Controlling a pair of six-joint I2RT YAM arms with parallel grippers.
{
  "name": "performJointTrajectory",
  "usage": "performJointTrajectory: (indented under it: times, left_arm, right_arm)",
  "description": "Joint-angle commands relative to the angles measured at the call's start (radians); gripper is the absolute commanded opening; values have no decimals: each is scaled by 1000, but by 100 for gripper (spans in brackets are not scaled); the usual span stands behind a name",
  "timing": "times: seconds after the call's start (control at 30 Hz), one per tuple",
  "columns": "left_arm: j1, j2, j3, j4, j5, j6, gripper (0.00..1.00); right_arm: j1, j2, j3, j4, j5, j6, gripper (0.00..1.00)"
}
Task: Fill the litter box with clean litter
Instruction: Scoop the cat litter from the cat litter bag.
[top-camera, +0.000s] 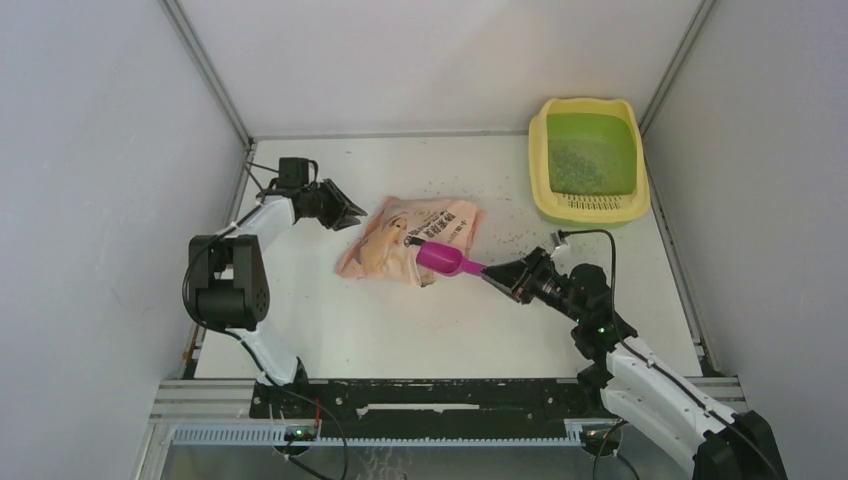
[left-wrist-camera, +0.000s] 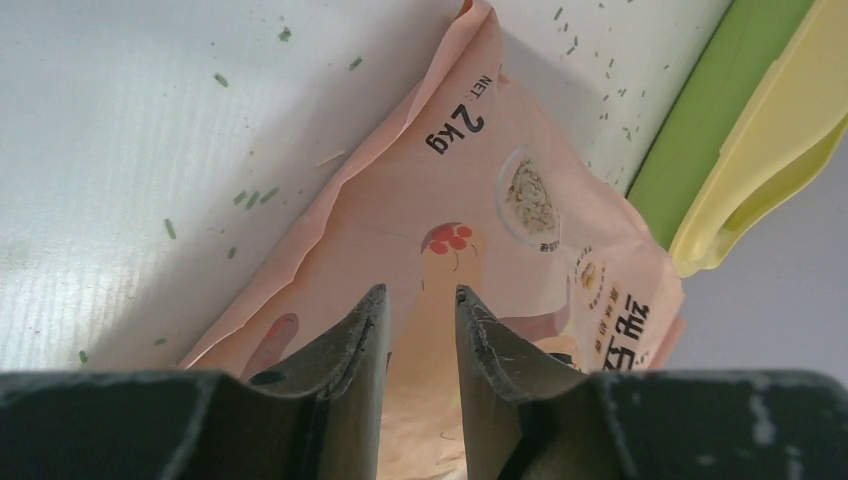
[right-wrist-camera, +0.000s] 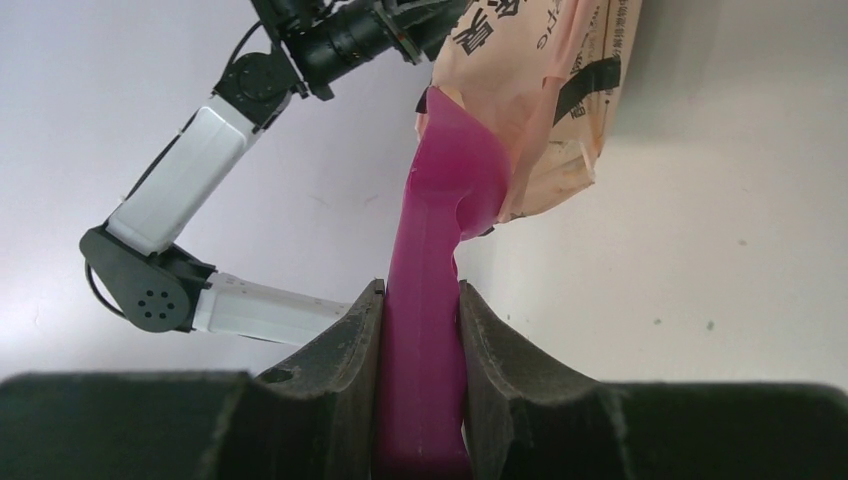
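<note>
The litter box (top-camera: 546, 195), with a pale yellow rim and a green basin, stands at the far right, and litter (top-camera: 572, 165) covers part of its floor. Its rim also shows in the left wrist view (left-wrist-camera: 760, 130). A peach-pink bag (top-camera: 400, 232) lies mid-table. My right gripper (top-camera: 497, 272) is shut on the handle of a magenta scoop (top-camera: 445, 260), whose head is at the bag's near-right mouth (right-wrist-camera: 440, 190). The scoop's contents are hidden. My left gripper (top-camera: 348, 213) is at the bag's far-left end, part open and empty.
Loose granules (top-camera: 500, 235) are scattered on the white table between the bag and the box, and near the bag's edge (left-wrist-camera: 250, 198). Grey walls close in the left, right and back. The left arm (right-wrist-camera: 190, 170) shows beyond the scoop.
</note>
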Motion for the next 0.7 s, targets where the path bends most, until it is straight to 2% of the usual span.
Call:
performJointTrajectory:
  times: [0.0,0.13,0.23,0.43,0.67]
  left_arm:
    - [16,5,25,-18,-14,49,34]
    - [18,15,26,-31,-20,60,35]
    - [18,31,26,-31,-20,66,35]
    - [18,122,33,-22,-1,68,34]
    - [17,139,47,-27,-7,74,34]
  right_arm:
    - [26,63,127,137,30,-42,0]
    - [46,131,212,41,44,-93,0]
    - [52,183,209,-48,52,-110,0]
    - [82,239,109,14,80,-86,0]
    - [67,247,33,91,101,-82,0]
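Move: The right hand holds the purple scoop, its head about 8 cm ahead, 12 cm left and 4 cm below, tucked into the cat litter bag's raised mouth, roughly 8 cm ahead, 15 cm left and 4 cm lower. The bag's middle lies some 16 cm ahead, 18 cm left and 14 cm below that hand. From the left hand, the bag's left edge is almost right underneath: 2 cm back, 1 cm right, about 7 cm down. Keeping its grip on the scoop handle with the scoop head in the bag's mouth, the right hand lifts about 3 cm while easing forward and to its left, then turns over into a drop of some 9 cm, drawing slightly back and tipping the scoop downward. The left hand, fingers part open and unchanged, sinks about 6 cm onto or close over the bag's left edge, mostly in the later half, with its tips turning about 10 degrees steeper. ##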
